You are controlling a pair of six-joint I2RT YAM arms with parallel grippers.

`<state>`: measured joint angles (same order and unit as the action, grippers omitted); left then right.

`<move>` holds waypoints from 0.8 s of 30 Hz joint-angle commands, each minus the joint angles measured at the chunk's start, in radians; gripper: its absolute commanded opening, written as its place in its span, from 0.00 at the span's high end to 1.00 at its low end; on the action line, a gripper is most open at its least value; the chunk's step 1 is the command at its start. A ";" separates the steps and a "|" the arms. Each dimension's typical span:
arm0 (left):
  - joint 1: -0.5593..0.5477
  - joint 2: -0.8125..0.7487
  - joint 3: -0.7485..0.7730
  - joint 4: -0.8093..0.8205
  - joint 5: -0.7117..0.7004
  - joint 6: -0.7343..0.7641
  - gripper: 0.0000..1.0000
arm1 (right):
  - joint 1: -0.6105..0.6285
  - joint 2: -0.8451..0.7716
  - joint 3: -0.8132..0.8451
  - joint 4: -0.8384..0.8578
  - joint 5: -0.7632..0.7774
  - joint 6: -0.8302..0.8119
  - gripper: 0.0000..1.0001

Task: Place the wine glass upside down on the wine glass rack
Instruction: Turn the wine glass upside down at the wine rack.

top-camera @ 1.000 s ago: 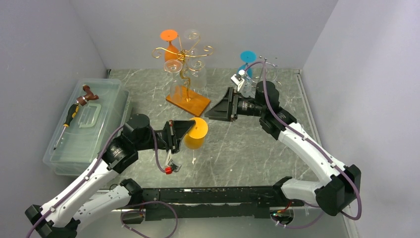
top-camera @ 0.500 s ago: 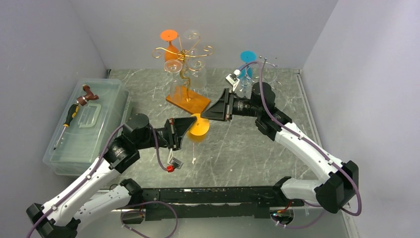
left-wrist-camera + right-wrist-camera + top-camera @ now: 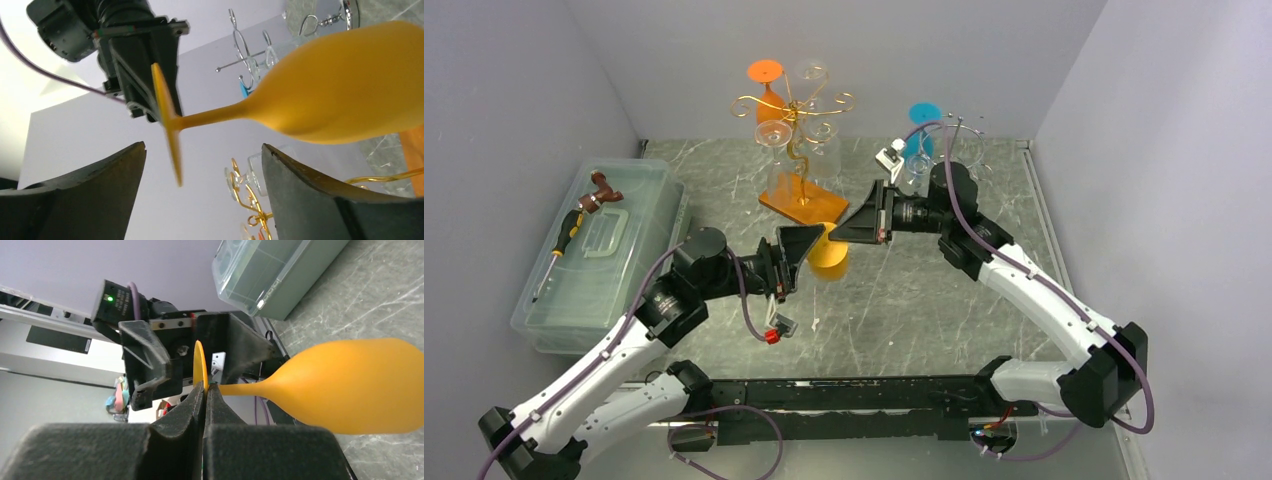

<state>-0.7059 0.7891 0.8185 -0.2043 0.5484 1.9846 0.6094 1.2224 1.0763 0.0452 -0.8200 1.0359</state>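
The yellow wine glass hangs upside down above the table between both arms, its bowl to the right in the left wrist view. My right gripper is shut on the thin foot disc, pinching its rim. My left gripper is open, its fingers standing apart on either side of the foot without touching it. The gold wire wine glass rack on its wooden base stands just behind, carrying an orange glass and clear glasses upside down.
A clear plastic box with a screwdriver on its lid sits at the left. A second silver wire rack with a blue glass stands at the back right. Grey walls close in the table on three sides.
The right gripper moved left and closed on the glass foot. The left gripper, shut on the glass before, has opened. The glass has shifted slightly towards the rack.
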 commanded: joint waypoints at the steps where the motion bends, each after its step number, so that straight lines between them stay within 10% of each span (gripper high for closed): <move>1: -0.003 -0.024 0.072 -0.060 -0.010 -0.077 0.01 | -0.035 -0.005 0.168 -0.112 -0.020 -0.102 1.00; 11: -0.003 -0.006 0.358 -0.323 -0.159 -0.505 0.01 | -0.331 -0.025 0.387 -0.407 -0.134 -0.226 1.00; 24: -0.002 0.285 0.864 -0.592 -0.590 -1.158 0.01 | -0.558 0.250 0.884 -0.382 -0.106 -0.249 1.00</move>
<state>-0.7059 0.9539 1.5497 -0.6579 0.1425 1.0840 0.1040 1.3716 1.7821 -0.3649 -0.9531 0.8074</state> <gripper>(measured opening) 0.995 0.015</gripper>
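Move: The right hand already pinches the upside-down yellow wine glass by its stem; the silver rack stands roughly 34 cm ahead of it, 24 cm to its right, with its middle some 18 cm lower. The blue glass hanging there is about 35 cm ahead and 18 cm right, the gold rack some 33 cm ahead and 9 cm left, both similarly low. From the left hand, empty and already opened, the silver rack is about 34 cm ahead and 26 cm right. Right hand carries the yellow glass up, right and forward, about 23 cm, towards the silver rack; left rises clear. ##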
